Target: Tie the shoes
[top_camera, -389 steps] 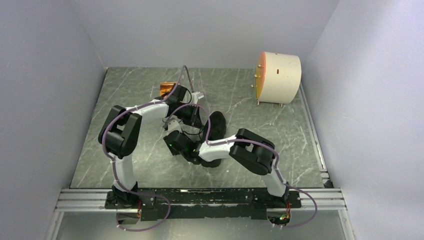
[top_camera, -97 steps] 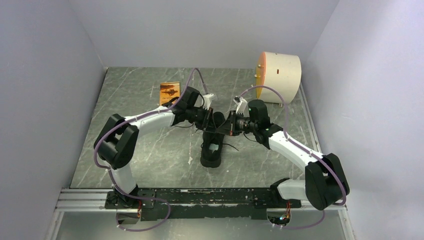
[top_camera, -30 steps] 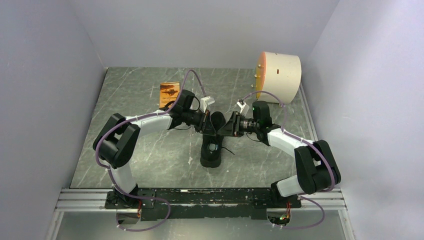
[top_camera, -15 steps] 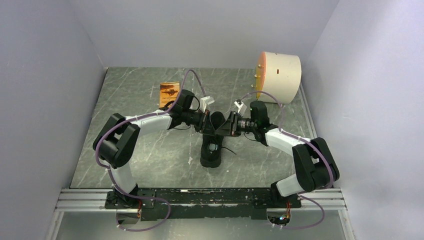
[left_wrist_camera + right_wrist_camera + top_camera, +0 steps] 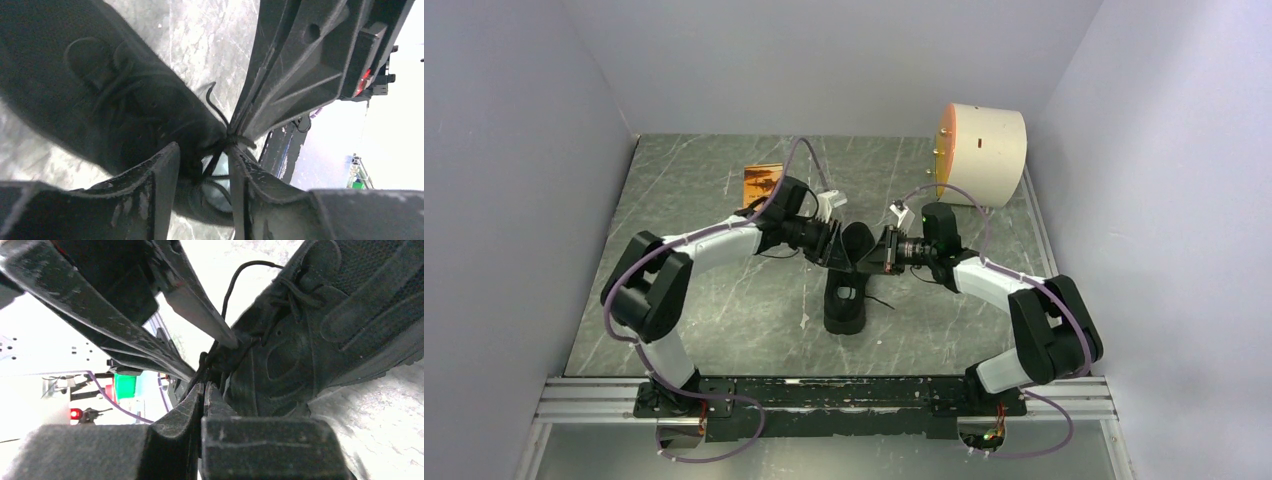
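Note:
The black shoe (image 5: 848, 292) lies mid-table, toe pointing away from the arm bases. Both grippers meet over its laced part. My left gripper (image 5: 834, 250) comes in from the left and stands open. In the left wrist view its fingers (image 5: 167, 160) straddle a thin black lace (image 5: 214, 161) without pinching it, at the gripper's tips (image 5: 202, 152). My right gripper (image 5: 876, 252) reaches in from the right. Its tips (image 5: 204, 386) are shut on the lace (image 5: 207, 360) beside the shoe (image 5: 325, 325). The right gripper's fingers (image 5: 280, 85) fill the upper right of the left wrist view.
A cream cylinder with an orange face (image 5: 982, 155) stands at the back right. An orange-brown book (image 5: 759, 180) lies behind the left arm. Grey walls enclose the marbled table (image 5: 714, 320); a metal rail (image 5: 824, 398) runs along its near edge.
The left gripper's jaws have opened and let go of the lace. The right gripper has closed on the lace. The left arm's elbow has shifted slightly left.

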`<state>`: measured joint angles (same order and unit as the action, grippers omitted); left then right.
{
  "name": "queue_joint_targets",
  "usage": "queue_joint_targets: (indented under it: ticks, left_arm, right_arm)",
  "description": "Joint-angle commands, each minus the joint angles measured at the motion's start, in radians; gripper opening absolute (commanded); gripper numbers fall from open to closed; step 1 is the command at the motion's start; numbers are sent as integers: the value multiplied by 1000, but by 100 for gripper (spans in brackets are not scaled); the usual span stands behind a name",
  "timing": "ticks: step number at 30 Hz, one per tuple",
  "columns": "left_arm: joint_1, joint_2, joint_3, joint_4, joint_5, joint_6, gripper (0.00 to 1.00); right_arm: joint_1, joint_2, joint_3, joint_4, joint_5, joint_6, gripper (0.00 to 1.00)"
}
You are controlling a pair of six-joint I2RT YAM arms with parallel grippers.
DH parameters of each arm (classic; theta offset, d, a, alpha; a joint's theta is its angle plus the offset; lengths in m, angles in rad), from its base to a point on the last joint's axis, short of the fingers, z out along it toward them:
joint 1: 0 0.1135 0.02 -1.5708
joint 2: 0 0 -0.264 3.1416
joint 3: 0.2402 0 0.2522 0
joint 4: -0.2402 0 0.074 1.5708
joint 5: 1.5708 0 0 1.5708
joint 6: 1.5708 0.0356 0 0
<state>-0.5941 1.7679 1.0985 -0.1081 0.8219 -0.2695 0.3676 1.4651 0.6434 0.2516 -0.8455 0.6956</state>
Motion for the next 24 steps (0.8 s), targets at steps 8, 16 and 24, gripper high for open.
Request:
queue_joint_targets:
  ticks: [8,16,24]
  left_arm:
    - [-3,-269,7,-256,-336,12,63]
    - [-151,-284,3,-303,-483,-109,64]
    - [-257,-221,42,-335,-682,-148,62]
  right_arm:
    - [5,-13,-9,11,53,-4,0]
    - [3,-1,9,9,43,-9,0]
    - [4,4,4,12,34,-16,0]
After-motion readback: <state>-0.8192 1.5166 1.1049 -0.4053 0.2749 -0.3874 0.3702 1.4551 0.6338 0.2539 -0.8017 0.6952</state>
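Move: The lace loop draped over the shoe's opening lies about 6 cm back from the left hand, 1 cm to its left and 3 cm lower; the opening itself is some 7 cm back, 1 cm left and 5 cm down. The lace knot at the right fingers is about 1 cm back, 2 cm right and 1 cm down. From the right hand, the draped lace loop is about 6 cm back, 3 cm left and 3 cm lower. Left hand opens wider, rises about 5 cm, then backs and sinks towards the draped lace loop; right keeps pinching. ##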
